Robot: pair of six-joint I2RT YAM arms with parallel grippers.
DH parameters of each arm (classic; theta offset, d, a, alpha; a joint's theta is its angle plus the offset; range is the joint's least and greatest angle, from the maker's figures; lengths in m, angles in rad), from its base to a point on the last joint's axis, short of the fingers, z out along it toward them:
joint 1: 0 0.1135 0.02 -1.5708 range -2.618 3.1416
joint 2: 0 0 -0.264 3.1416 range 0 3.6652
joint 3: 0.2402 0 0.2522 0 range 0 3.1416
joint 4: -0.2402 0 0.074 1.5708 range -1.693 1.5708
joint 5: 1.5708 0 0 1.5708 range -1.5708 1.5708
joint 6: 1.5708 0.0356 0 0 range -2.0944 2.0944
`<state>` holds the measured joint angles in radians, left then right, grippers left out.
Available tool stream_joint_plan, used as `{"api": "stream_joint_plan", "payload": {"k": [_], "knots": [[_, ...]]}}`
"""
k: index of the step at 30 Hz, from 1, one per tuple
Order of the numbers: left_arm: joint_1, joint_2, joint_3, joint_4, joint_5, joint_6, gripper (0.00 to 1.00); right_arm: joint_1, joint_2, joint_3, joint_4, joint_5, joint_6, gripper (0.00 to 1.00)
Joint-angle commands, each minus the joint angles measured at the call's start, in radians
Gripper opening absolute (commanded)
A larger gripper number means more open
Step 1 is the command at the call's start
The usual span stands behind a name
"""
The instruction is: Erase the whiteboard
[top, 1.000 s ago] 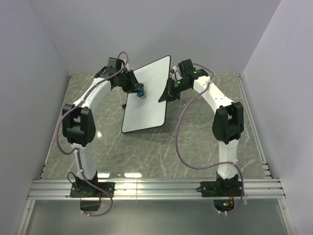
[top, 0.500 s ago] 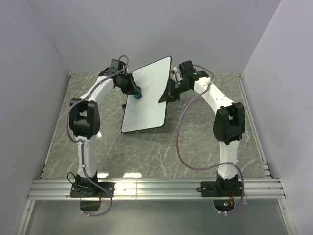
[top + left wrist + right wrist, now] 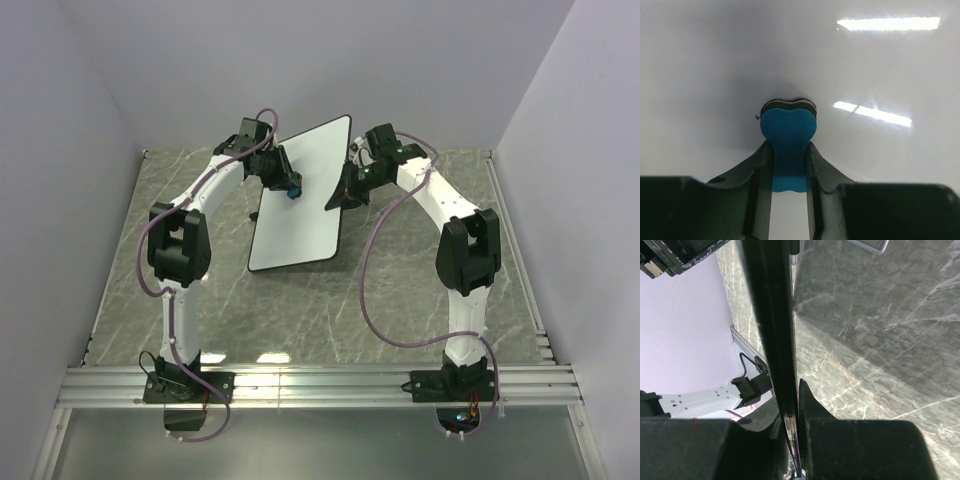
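The whiteboard (image 3: 300, 205) is propped up tilted over the table's middle back, and its white face carries no marks that I can see. My right gripper (image 3: 343, 192) is shut on its right rim, which runs edge-on as a black strip (image 3: 771, 330) between the jaws in the right wrist view. My left gripper (image 3: 290, 186) is shut on a small blue eraser (image 3: 788, 135). The eraser's dark felt tip presses against the glossy board surface (image 3: 865, 65) near the upper left of the board.
The grey marble tabletop (image 3: 400, 290) spreads around the board. Pale walls close in the left, right and back sides. An aluminium rail (image 3: 320, 385) with both arm bases runs along the near edge. Purple cables hang from both arms.
My left gripper with the eraser shifted slightly left and down, then moved right and slightly up across the board's upper left. The right gripper and the board stayed still.
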<state>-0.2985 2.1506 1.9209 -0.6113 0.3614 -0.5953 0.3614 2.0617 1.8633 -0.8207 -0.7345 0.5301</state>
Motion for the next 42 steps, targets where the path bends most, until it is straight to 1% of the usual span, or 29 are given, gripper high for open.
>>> {"api": "stream_joint_plan", "payload": {"k": [1, 3, 7, 13, 17, 19, 21, 22, 26, 28, 29, 30, 32, 33, 35, 36, 37, 41, 42], "knots": [[-0.042, -0.038, -0.003, -0.005, 0.024, -0.004, 0.0, 0.039, 0.058, -0.013, -0.041, 0.142, -0.076, 0.0], [-0.039, -0.041, -0.022, -0.004, 0.033, -0.004, 0.0, 0.039, 0.058, -0.015, -0.043, 0.144, -0.081, 0.0], [-0.036, -0.073, -0.117, 0.027, 0.033, -0.001, 0.0, 0.034, 0.055, -0.013, -0.052, 0.149, -0.087, 0.0], [-0.028, -0.115, -0.216, 0.047, 0.048, -0.001, 0.0, 0.025, 0.063, -0.001, -0.054, 0.141, -0.087, 0.0], [-0.027, -0.146, -0.241, 0.062, 0.05, -0.009, 0.0, 0.022, 0.078, 0.023, -0.055, 0.132, -0.084, 0.0], [-0.024, -0.14, -0.191, 0.035, 0.03, 0.002, 0.0, 0.022, 0.09, 0.045, -0.057, 0.127, -0.082, 0.0], [0.001, -0.132, -0.142, -0.004, 0.024, 0.003, 0.0, 0.017, 0.103, 0.069, -0.069, 0.124, -0.082, 0.0], [0.016, -0.13, -0.091, -0.011, 0.024, -0.006, 0.0, 0.014, 0.116, 0.106, -0.077, 0.126, -0.084, 0.0], [0.153, -0.164, -0.031, 0.005, 0.042, -0.063, 0.0, -0.001, 0.156, 0.227, -0.126, 0.116, -0.073, 0.0], [0.199, -0.198, -0.051, 0.019, 0.04, -0.078, 0.0, -0.013, 0.176, 0.298, -0.133, 0.106, -0.055, 0.0], [0.24, -0.208, -0.063, 0.021, 0.03, -0.078, 0.0, -0.018, 0.181, 0.318, -0.141, 0.103, -0.048, 0.0], [0.258, -0.225, -0.072, 0.007, 0.007, -0.066, 0.0, -0.019, 0.183, 0.347, -0.141, 0.096, -0.035, 0.0], [0.295, -0.245, -0.123, 0.007, -0.009, -0.057, 0.0, -0.035, 0.183, 0.362, -0.133, 0.075, -0.021, 0.0], [0.329, -0.256, -0.144, 0.011, -0.022, -0.058, 0.0, -0.039, 0.179, 0.366, -0.129, 0.069, -0.007, 0.09], [0.373, -0.29, -0.209, 0.022, -0.033, -0.073, 0.0, -0.05, 0.169, 0.363, -0.104, 0.047, 0.007, 0.18], [0.386, -0.311, -0.229, 0.028, -0.056, -0.075, 0.0, -0.052, 0.161, 0.359, -0.097, 0.043, 0.019, 0.28], [0.395, -0.32, -0.256, 0.027, -0.068, -0.075, 0.0, -0.053, 0.158, 0.358, -0.091, 0.038, 0.024, 0.31], [0.43, -0.347, -0.315, 0.016, -0.101, -0.067, 0.0, -0.058, 0.158, 0.353, -0.045, 0.008, 0.048, 0.33], [0.432, -0.359, -0.33, 0.018, -0.107, -0.066, 0.0, -0.056, 0.16, 0.355, -0.035, -0.006, 0.059, 0.37]]}}
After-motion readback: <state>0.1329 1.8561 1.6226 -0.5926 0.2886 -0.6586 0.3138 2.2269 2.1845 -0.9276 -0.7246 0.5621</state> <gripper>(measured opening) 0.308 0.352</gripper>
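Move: My left hand holds the blue eraser on the whiteboard, whose middle is about 3 cm back, 1 cm right and 4 cm below. The bare table it heads for is some 23 cm left, level fore and aft, and about 14 cm down. Nearer, a black clip on the board's left edge sits roughly 10 cm left, 8 cm back and 10 cm below. From my right hand, gripping the right edge, the board's middle is about 12 cm left, 3 cm back and 5 cm below. With my left hand I finish the stroke, drawing the eraser about 3 cm back along the board, then lift it off and swing it left past the edge, about 23 cm over to the bare table, turning some 30 degrees counter-clockwise with my grip kept. Late on, my right hand shifts about 5 cm forward and slightly up, then opens around the board's right edge. ##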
